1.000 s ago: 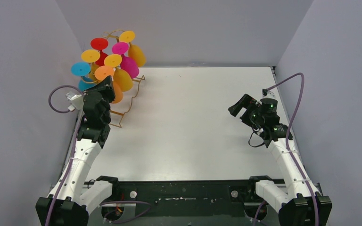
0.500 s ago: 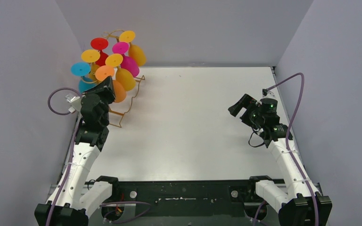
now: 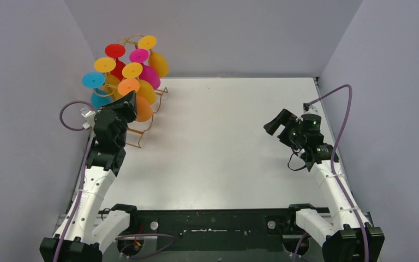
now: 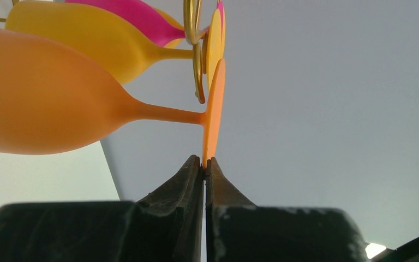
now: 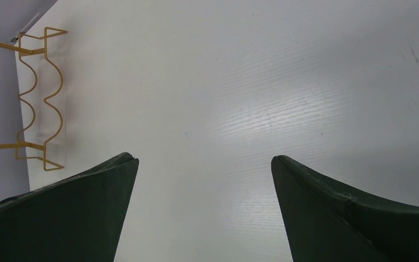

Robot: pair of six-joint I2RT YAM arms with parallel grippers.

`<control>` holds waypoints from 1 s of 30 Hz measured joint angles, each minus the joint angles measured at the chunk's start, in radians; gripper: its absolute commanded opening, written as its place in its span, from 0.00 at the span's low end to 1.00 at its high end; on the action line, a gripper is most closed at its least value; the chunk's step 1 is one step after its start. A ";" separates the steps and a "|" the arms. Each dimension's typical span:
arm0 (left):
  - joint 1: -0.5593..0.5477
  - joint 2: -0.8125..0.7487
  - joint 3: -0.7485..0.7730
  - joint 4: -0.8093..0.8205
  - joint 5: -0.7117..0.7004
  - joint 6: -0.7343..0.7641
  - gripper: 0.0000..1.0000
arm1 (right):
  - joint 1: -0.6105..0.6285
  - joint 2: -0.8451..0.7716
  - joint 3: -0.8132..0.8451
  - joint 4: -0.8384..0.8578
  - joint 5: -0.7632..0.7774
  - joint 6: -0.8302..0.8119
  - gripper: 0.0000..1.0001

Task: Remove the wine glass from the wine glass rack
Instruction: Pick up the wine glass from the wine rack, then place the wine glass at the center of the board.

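The gold wire wine glass rack stands at the table's far left, with several coloured glasses hanging upside down from it. My left gripper is shut on the rim of the foot of an orange wine glass. In the left wrist view the jaws pinch the edge of the orange foot. The orange glass has its stem just below the tip of the rack's gold hook, which it does not seem to touch. My right gripper hangs open over the table at the right, nothing between its fingers.
A yellow glass and a pink glass hang close behind the orange one. A red glass hangs further back, and a blue one to the left of the orange one. The rack's wavy base rails lie on the white table. Grey walls enclose three sides.
My left gripper has moved right and slightly nearer, taking the orange glass with it, away from the other glasses. The right arm has not moved.
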 measured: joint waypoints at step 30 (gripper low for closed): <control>0.000 -0.087 -0.068 0.022 0.267 0.311 0.00 | 0.000 0.004 0.000 0.012 -0.095 -0.001 1.00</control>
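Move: The left fingers already hold the orange wine glass by its foot; its middle lies about 3 cm ahead, 2 cm left and 9 cm below. The rack's near rail end is some 4 cm ahead, 3 cm left and just below the hand. The front yellow glass hangs about 10 cm straight ahead, the blue glass 5 cm ahead and 13 cm left, middles 9 cm down. From the right hand, the orange glass is roughly 9 cm ahead, 49 cm left and 8 cm higher. Keeping its pinch on the rim of the orange glass's foot, the left gripper draws the hanging glass away from the rack, about 4 cm to the right and 3 cm back, sinking slightly. The hand swings clockwise and rolls its left side up, each by roughly 15 degrees; the fingers stay shut. ##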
